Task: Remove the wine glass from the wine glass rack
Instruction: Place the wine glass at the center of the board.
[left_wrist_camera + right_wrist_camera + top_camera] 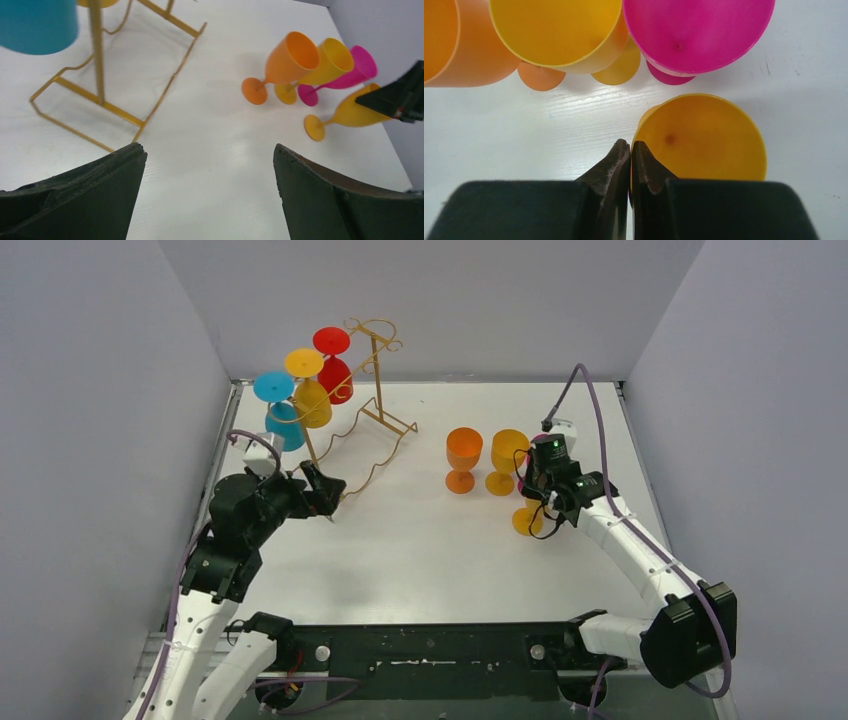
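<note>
The gold wire wine glass rack [379, 380] stands at the back left, with a blue wine glass [285, 420], a yellow one [313, 402] and a red one [337, 380] hanging upside down from it. My left gripper [325, 495] is open and empty just in front of the rack's base [96, 50], well above the table. My right gripper [630, 144] is shut on the rim of an amber wine glass [704, 135], one finger inside the cup and one outside. That glass [350, 112] stands upright at the right of the table, its foot [527, 521] low.
An orange glass [463, 455] and a yellow glass [508, 455] stand upright mid-table, with a pink glass [357, 70] right behind the held one. White walls close in the table on the left, back and right. The arms' bases sit on the near edge.
</note>
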Controlling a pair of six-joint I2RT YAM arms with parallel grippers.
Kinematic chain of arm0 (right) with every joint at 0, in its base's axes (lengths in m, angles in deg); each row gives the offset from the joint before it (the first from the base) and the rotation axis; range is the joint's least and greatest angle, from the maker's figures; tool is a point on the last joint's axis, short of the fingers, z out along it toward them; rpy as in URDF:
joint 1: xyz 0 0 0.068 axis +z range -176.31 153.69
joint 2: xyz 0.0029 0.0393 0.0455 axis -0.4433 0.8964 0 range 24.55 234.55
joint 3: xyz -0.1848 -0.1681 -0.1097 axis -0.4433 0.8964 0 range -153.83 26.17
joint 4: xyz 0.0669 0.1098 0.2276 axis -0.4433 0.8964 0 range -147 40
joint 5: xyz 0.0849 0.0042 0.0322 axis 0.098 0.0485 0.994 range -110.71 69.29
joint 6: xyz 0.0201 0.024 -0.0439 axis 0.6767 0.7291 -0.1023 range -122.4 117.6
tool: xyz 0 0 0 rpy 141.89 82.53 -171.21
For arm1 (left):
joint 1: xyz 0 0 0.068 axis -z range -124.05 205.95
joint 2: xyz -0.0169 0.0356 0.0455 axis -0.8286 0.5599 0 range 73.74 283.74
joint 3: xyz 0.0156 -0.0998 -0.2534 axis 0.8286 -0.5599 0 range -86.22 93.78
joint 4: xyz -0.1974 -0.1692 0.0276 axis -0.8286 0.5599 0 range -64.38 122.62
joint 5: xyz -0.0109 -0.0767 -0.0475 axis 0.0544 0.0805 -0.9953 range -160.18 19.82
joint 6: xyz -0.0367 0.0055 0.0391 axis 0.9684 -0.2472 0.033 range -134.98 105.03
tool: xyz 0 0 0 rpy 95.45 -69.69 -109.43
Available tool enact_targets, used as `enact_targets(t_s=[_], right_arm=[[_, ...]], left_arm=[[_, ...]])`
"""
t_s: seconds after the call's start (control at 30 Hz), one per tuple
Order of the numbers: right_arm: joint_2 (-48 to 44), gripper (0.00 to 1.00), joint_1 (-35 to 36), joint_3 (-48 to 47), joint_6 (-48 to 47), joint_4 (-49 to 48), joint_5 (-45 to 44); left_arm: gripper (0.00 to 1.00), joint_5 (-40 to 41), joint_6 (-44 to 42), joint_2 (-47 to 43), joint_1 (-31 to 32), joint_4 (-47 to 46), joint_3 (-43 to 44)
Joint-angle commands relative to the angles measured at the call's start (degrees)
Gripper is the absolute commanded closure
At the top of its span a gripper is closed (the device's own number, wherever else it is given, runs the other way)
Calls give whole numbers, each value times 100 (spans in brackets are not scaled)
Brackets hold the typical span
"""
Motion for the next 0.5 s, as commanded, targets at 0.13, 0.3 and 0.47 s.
enact_targets(t_s=[0.13,0.3,0.47], right_arm=[[266,100,12,-374,-441,-158,-120],[378,95,11,-473,-569,-204,-14],[394,94,12,-522,-656,-240,141]], left_arm=[[3,2518,77,233,-37,1096,702],[3,3085,51,213,-39,1199,799],[3,3264,-39,744,-170,1653,1191]])
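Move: The right fingers hold the upright yellow glass by the left side of its rim, its middle about 3 cm to the right and 7 below. At that height, the magenta glass stands some 10 cm ahead and 4 right, the standing yellow one 11 ahead and 4 left, the orange one 11 ahead and 13 left. From the empty left hand, the hanging blue glass is roughly 15 cm ahead, 10 left and 5 lower; the rack's yellow glass about 22 ahead and 4 left. Still pinching the yellow glass's rim, the right hand eases it about 1 cm forward towards the magenta glass, stops, and the fingers just start to slacken with the rim still between them. Meanwhile the wide-open left hand swings some 9 cm left and sinks about 2 cm, turning nearly 30 degrees counter-clockwise and rolling its left side up a little, to face the blue glass. ##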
